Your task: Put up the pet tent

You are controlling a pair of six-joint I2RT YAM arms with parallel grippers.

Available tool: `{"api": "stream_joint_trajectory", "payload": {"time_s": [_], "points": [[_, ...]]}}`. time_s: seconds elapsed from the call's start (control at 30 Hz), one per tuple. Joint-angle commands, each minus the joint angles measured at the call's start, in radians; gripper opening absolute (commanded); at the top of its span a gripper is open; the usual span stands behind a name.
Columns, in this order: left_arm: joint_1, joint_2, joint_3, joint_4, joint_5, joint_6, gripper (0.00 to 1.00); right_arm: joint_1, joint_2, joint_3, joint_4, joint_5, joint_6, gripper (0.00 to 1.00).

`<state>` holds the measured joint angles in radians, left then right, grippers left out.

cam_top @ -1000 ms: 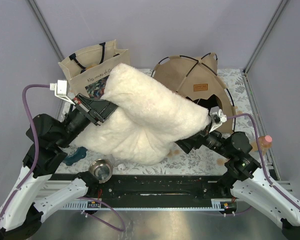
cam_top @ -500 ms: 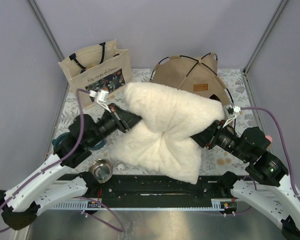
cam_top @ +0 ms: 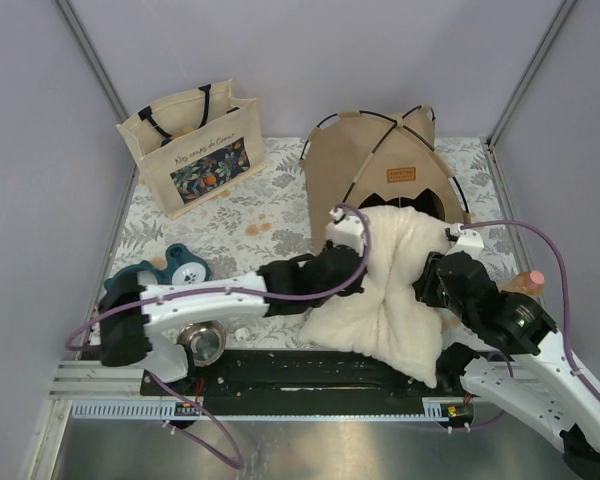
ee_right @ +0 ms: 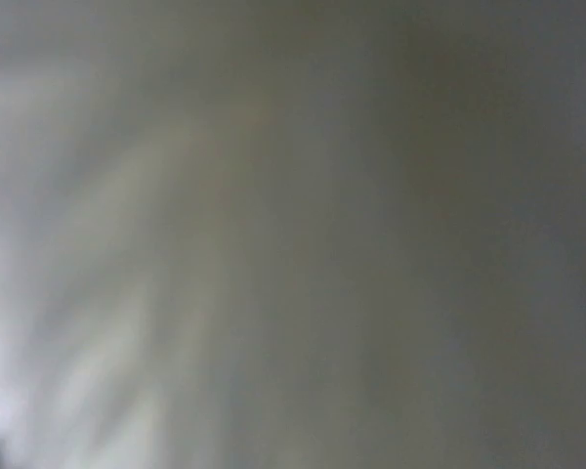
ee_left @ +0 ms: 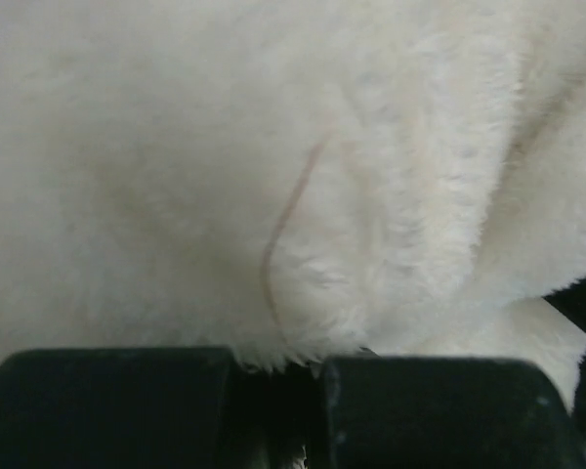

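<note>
The tan pet tent (cam_top: 375,160) stands at the back right with its black poles arched over it and a brown label patch (cam_top: 400,174) above the doorway. A fluffy cream pillow (cam_top: 385,295) lies in front of it, its far edge against the doorway. My left gripper (cam_top: 356,268) reaches across to the pillow's left edge. In the left wrist view it (ee_left: 278,369) is shut on the pillow's fur (ee_left: 303,195). My right gripper (cam_top: 432,284) is pressed into the pillow's right edge, its fingers buried in fluff. The right wrist view is only a grey blur.
A beige tote bag (cam_top: 195,150) with a floral print stands at the back left. A teal toy (cam_top: 175,270) and a metal bowl (cam_top: 202,340) sit near the left arm's base. A peach-coloured bottle (cam_top: 530,284) stands at the right edge of the floral mat (cam_top: 230,215).
Both arms have carried the pillow down and right, from raised over the table's middle to the front of the tent. The left arm has stretched far across.
</note>
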<state>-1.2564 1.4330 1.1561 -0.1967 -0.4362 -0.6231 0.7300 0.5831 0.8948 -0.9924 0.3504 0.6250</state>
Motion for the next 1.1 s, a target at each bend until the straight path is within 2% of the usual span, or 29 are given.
{"api": "stream_joint_trajectory", "payload": {"time_s": [0.0,0.13,0.3,0.53,0.7,0.87,1.0,1.07], "points": [[-0.054,0.171,0.227,-0.001,-0.055,-0.003,0.0,0.003,0.101,0.018,0.116,0.222,-0.007,0.29],[-0.048,0.302,0.353,-0.05,-0.073,-0.013,0.0,0.002,0.205,0.024,0.153,0.317,-0.021,0.29],[0.003,0.362,0.361,-0.021,0.011,-0.07,0.0,-0.03,0.285,0.0,0.262,0.332,-0.03,0.29],[0.086,0.42,0.335,0.066,0.132,-0.081,0.0,-0.174,0.331,-0.108,0.437,0.219,-0.041,0.3],[0.123,0.464,0.34,0.098,0.182,-0.086,0.0,-0.236,0.415,-0.132,0.523,0.13,-0.06,0.37],[0.146,0.492,0.341,0.1,0.197,-0.118,0.18,-0.244,0.509,-0.1,0.538,0.096,-0.054,0.5],[0.16,0.484,0.335,0.086,0.189,-0.138,0.4,-0.245,0.494,-0.066,0.495,0.102,-0.061,0.72],[0.161,0.465,0.324,0.089,0.185,-0.136,0.45,-0.245,0.443,-0.063,0.482,0.105,-0.071,0.8]]}}
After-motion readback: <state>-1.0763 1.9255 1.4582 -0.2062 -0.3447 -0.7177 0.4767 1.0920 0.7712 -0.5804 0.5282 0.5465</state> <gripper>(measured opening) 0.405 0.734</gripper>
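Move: The cushion is already held between both grippers. The tent mouth it is taken to lies about 18 cm ahead of the right hand, 2 cm to its right and some 11 cm lower. From the left hand the mouth is about 19 cm ahead, 10 cm right and 12 cm lower. The pink-capped bottle stands about 27 cm right of the right hand and 2 cm ahead. The tote bag is roughly 28 cm ahead and 34 cm left of the left hand. Forward and down together, both arms carry the held cushion towards the tent mouth, each going about 10 cm out and nearly as far down, the left also drifting 5 cm right and the right slightly less. The right wrist swings some 20 degrees clockwise while rolling its left side down; the left tips down a little. Close to the end both grippers part their fingers, loosening on the plush. ##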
